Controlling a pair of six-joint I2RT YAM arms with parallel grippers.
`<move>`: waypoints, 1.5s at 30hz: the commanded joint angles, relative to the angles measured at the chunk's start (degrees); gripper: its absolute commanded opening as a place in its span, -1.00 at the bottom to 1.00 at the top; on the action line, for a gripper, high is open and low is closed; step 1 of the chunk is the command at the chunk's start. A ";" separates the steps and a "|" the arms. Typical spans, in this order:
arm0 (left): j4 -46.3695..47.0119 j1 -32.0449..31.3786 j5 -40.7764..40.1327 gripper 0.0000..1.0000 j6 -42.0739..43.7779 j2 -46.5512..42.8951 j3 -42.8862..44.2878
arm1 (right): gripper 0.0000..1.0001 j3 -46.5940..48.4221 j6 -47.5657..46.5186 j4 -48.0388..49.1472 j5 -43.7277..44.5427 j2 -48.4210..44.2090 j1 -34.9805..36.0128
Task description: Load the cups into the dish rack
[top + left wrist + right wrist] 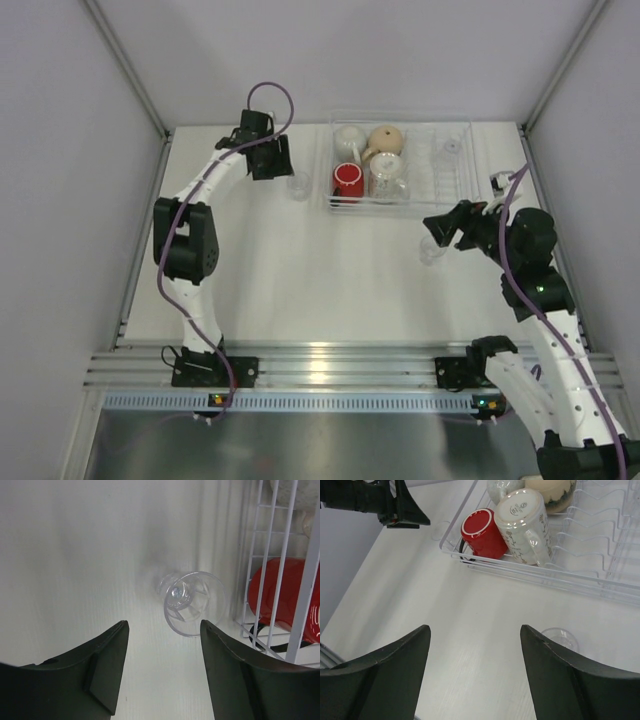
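Note:
The clear dish rack (455, 185) stands at the back of the table. In it are a red mug (348, 180), a tan mug (385, 138) and white mugs (350, 138). A small clear glass (192, 602) rests on the table just left of the rack, a little ahead of my left gripper (164, 625), which is open and holds nothing. Another small clear glass (561, 637) sits in front of the rack, just beyond the right fingertip (535, 640) of my right gripper (475, 630), which is also open around bare table.
The rack's white wire wall (280, 555) stands close on the right of the left gripper, with the red mug (285, 597) behind it. Grey side walls enclose the table. A metal rail (330, 360) runs along the near edge.

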 commanded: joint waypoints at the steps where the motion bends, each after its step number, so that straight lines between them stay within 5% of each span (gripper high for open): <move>1: 0.22 0.29 2.32 0.29 -0.38 2.89 4.61 | 0.46 -0.09 0.27 0.09 -0.65 -1.28 0.34; 12: 0.13 0.47 4.87 0.12 -1.95 11.16 8.57 | 0.46 -0.71 -0.17 0.09 0.14 -0.40 0.34; 15: 0.13 0.73 6.01 -0.10 -2.48 12.13 8.66 | 0.47 -0.71 -0.35 -0.08 0.58 0.04 0.34; 21: 0.04 0.99 6.72 -0.98 -2.57 9.85 6.56 | 0.47 -0.71 -0.08 0.09 0.32 0.65 0.25; 29: 0.83 3.72 14.26 -1.00 -5.12 0.19 -0.21 | 0.52 -2.28 4.47 4.30 -4.60 1.09 0.25; 33: 4.16 4.42 20.76 -1.00 -6.52 -6.49 -4.61 | 0.78 -4.04 10.19 10.80 -10.82 1.35 0.34; 39: 23.20 4.42 39.62 -1.00 -17.93 -18.35 -18.39 | 0.99 -6.59 17.84 21.87 -15.32 1.88 0.34; 45: 60.66 3.73 48.73 -1.00 -43.04 -27.85 -37.54 | 0.99 -10.63 26.89 39.15 -20.16 3.20 0.60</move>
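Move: The glass I'm going for stands mouth up, about 3 cm ahead of my left hand, 6 cm to its right and 9 cm below. Counted from the same hand, the rack's left side is some 12 cm right and 7 ahead, and the red mug 17 right and 4 ahead. From my right hand, that glass is roughly 27 cm ahead, 29 left and 22 below; the other glass stands about 7 ahead, 4 right and 22 below it. I sink my left hand about 6 cm, easing a little forward and right, and pinch the glass's left wall with one finger inside the rim. Then I lift some 18 cm, drawing back and right while rolling the fingers about 45 degrees out to the right, towards my right hand. Late on, my right hand opens wide and shifts about 5 cm left, turning counter-clockwise with its left side rising. ##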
